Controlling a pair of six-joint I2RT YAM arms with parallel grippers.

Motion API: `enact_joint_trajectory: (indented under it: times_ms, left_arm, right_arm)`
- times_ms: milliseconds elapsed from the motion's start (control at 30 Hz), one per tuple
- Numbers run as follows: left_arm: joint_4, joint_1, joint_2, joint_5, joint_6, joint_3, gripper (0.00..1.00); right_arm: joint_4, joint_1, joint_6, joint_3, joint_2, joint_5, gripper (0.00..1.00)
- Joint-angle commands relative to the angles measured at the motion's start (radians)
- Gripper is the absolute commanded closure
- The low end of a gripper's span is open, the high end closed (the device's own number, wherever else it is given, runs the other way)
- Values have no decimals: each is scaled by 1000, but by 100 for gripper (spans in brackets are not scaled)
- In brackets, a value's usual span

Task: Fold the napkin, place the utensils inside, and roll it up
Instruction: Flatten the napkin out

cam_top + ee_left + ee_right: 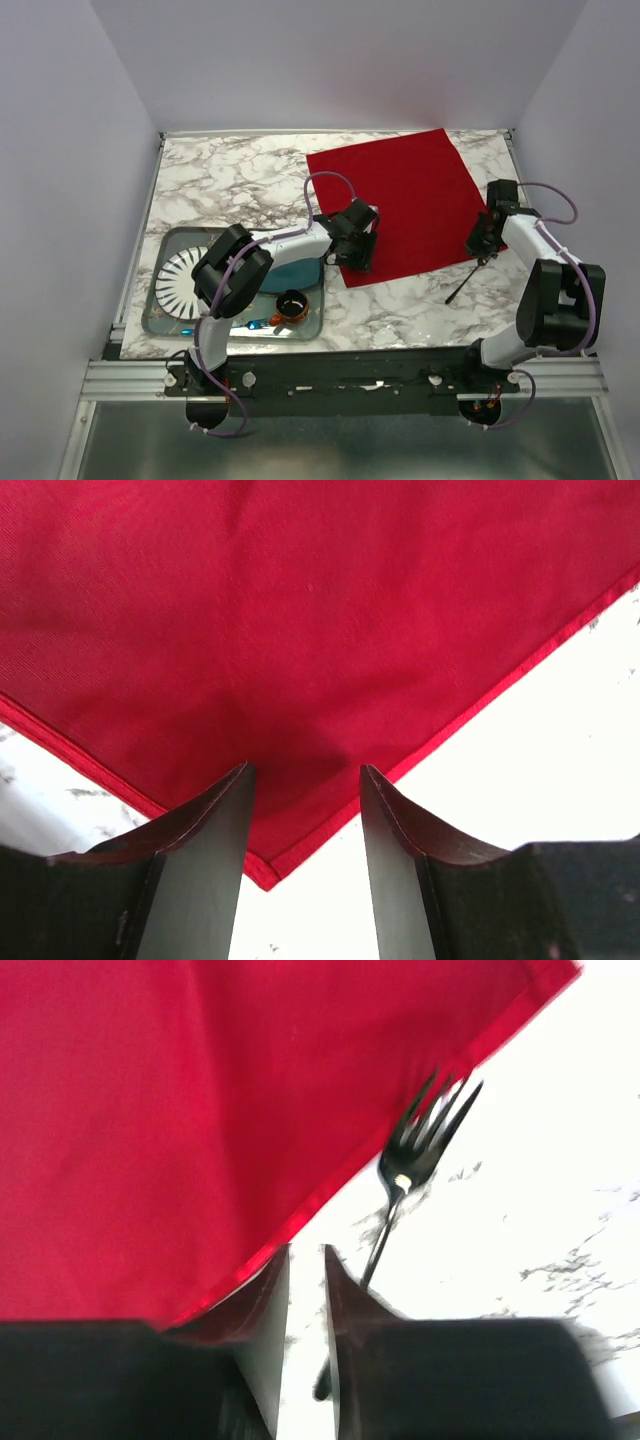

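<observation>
The red napkin (400, 200) lies spread flat on the marble table, one corner pointing toward the arms. My left gripper (358, 255) is at that near corner. In the left wrist view its jaws stand open (305, 770) on either side of the napkin (300, 610) corner and hold nothing. My right gripper (483, 248) hovers at the napkin's right edge. Its jaws (305, 1250) are open by a narrow gap showing table and the end of the fork's handle. The silver fork (463, 285) lies on the table beside the cloth (170, 1110). The fork (410, 1155) has its tines at the hem, and its handle runs under the right finger.
A metal tray (165, 255) at the near left holds a white slotted plate (183, 275), a teal bowl (295, 272), a small brown cup (290, 303) and a blue plastic utensil (255, 323). Walls close in the table on three sides.
</observation>
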Motion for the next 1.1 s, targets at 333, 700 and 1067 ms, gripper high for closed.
enact_joint_trajectory:
  times_ms: [333,700,1067]
  left_arm:
    - [-80,1,-98,55,0,55,43]
    - [-63,66,-122,124,-4,83,42]
    - [-58,92,-98,145,-3,120,41]
  right_arm:
    - [69,-41,23,-113,63,-18,99]
    - [-1,-176,72,-156,34,17,98]
    - [23,-264,-40,-118,-82,-41,96]
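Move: The fork's middle lies about 5 cm back from the right hand, 2 cm to its left and some 4 cm below. At that same depth, the napkin's near right corner is about 2 cm ahead and 6 cm to the right, its middle roughly 12 cm ahead and 18 cm to the left. From the left hand the fork is about 26 cm to the right, 2 cm back and 2 cm lower. Right fingers shut, sink onto the fork's neck and drag it about 8 cm right and back; left rises. ##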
